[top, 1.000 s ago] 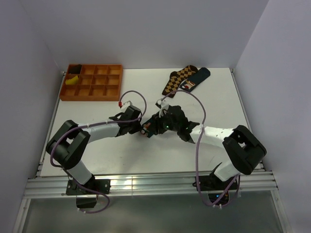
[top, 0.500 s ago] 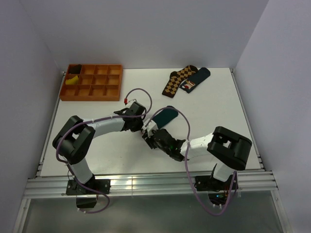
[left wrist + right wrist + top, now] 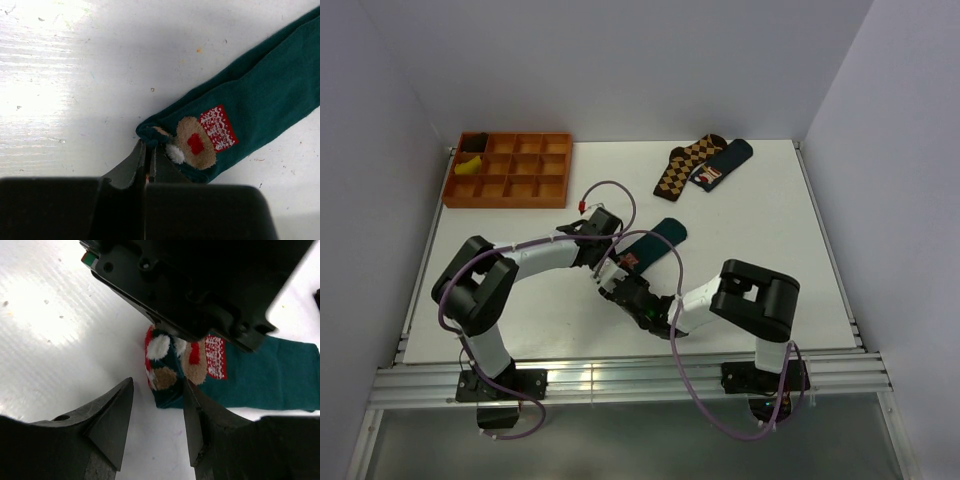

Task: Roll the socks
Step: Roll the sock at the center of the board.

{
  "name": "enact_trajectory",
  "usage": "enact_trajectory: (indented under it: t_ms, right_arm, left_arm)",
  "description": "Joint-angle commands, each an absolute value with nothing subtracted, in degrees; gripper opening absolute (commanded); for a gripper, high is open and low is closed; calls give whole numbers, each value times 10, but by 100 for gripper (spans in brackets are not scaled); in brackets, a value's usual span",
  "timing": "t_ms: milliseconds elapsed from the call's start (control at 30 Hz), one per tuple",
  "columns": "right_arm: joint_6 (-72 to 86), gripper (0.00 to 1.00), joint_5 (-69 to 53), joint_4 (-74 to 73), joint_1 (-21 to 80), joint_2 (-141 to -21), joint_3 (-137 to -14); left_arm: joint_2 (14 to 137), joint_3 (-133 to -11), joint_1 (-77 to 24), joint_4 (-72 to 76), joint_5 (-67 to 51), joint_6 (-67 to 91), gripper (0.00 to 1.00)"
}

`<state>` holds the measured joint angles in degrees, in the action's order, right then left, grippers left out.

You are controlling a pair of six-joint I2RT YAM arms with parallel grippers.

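A dark teal sock (image 3: pixel 662 238) lies flat at mid table, its cartoon patch (image 3: pixel 205 135) facing up. My left gripper (image 3: pixel 147 146) is shut on that sock's near end, where the fabric bunches at the fingertips. In the right wrist view that end (image 3: pixel 165 367) stands folded up under the left gripper's black body (image 3: pixel 190 285). My right gripper (image 3: pixel 157 381) is open, low over the table, with the folded end just ahead of its fingertips and not touching them. A second teal sock (image 3: pixel 730 158) lies at the back right.
A brown argyle sock (image 3: pixel 682 167) lies against the second teal sock at the back. An orange compartment tray (image 3: pixel 510 170) sits at the back left with a yellow item (image 3: pixel 470 166) in it. Both arms' cables loop over mid table.
My right arm has swung back toward the near edge, uncovering the teal sock, and its gripper now faces the sock's end from below. The left gripper has shifted slightly right and stays shut.
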<state>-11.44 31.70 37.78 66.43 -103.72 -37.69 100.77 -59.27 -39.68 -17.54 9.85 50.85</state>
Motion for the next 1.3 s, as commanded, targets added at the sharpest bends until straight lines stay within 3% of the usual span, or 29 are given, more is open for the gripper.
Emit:
enact_trajectory:
  t_ms: [0, 100, 200, 467, 733, 867, 967, 1267]
  right_arm:
    - [-129, 51, 357, 395, 670, -1067, -408]
    - [-109, 49, 342, 360, 670, -1076, -421]
    - [-78, 40, 326, 321, 667, -1078, -427]
    - [-1, 0, 235, 259, 639, -1067, -404]
    - [87, 0, 69, 267, 564, -1026, -367]
    - [147, 0, -31, 275, 511, -1008, -356]
    - [189, 0, -85, 284, 486, -1005, -351]
    - [371, 0, -241, 439, 409, -1042, -294]
  left_arm:
    - [1022, -603, -401, -200, 80, 493, 0]
    - [1022, -602, -401, -200, 77, 492, 0]
    - [1019, -598, -401, -196, 77, 493, 0]
    - [990, -570, -401, -164, 69, 517, 1]
    - [960, -556, -392, -147, 81, 542, 20]
    - [909, -516, -369, -112, 86, 570, 43]
    - [863, -480, -357, -71, 94, 592, 53]
    - [802, -408, -353, -5, 85, 616, 54]
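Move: The sock's rolled end lies about 3 cm back and 2 cm to the right of the left gripper, which still pinches its far corner. From the open right gripper its middle is some 2 cm ahead and 1 cm left, slightly below; the left gripper's tips stand about 5 cm ahead and 3 cm left. From that same right gripper, the sock's far end lies about 15 cm ahead and 14 cm right. Ease the right gripper about 1 cm forward-left and down, shut its fingers on the near corner of the rolled end, then keep the pinch and roll the wrist some 55 degrees, clockwise looking along the fingers, tips swinging left. Once it has hold, open the left fingers halfway and lift that hand about 5 cm up and 3 cm left, away from the sock. ##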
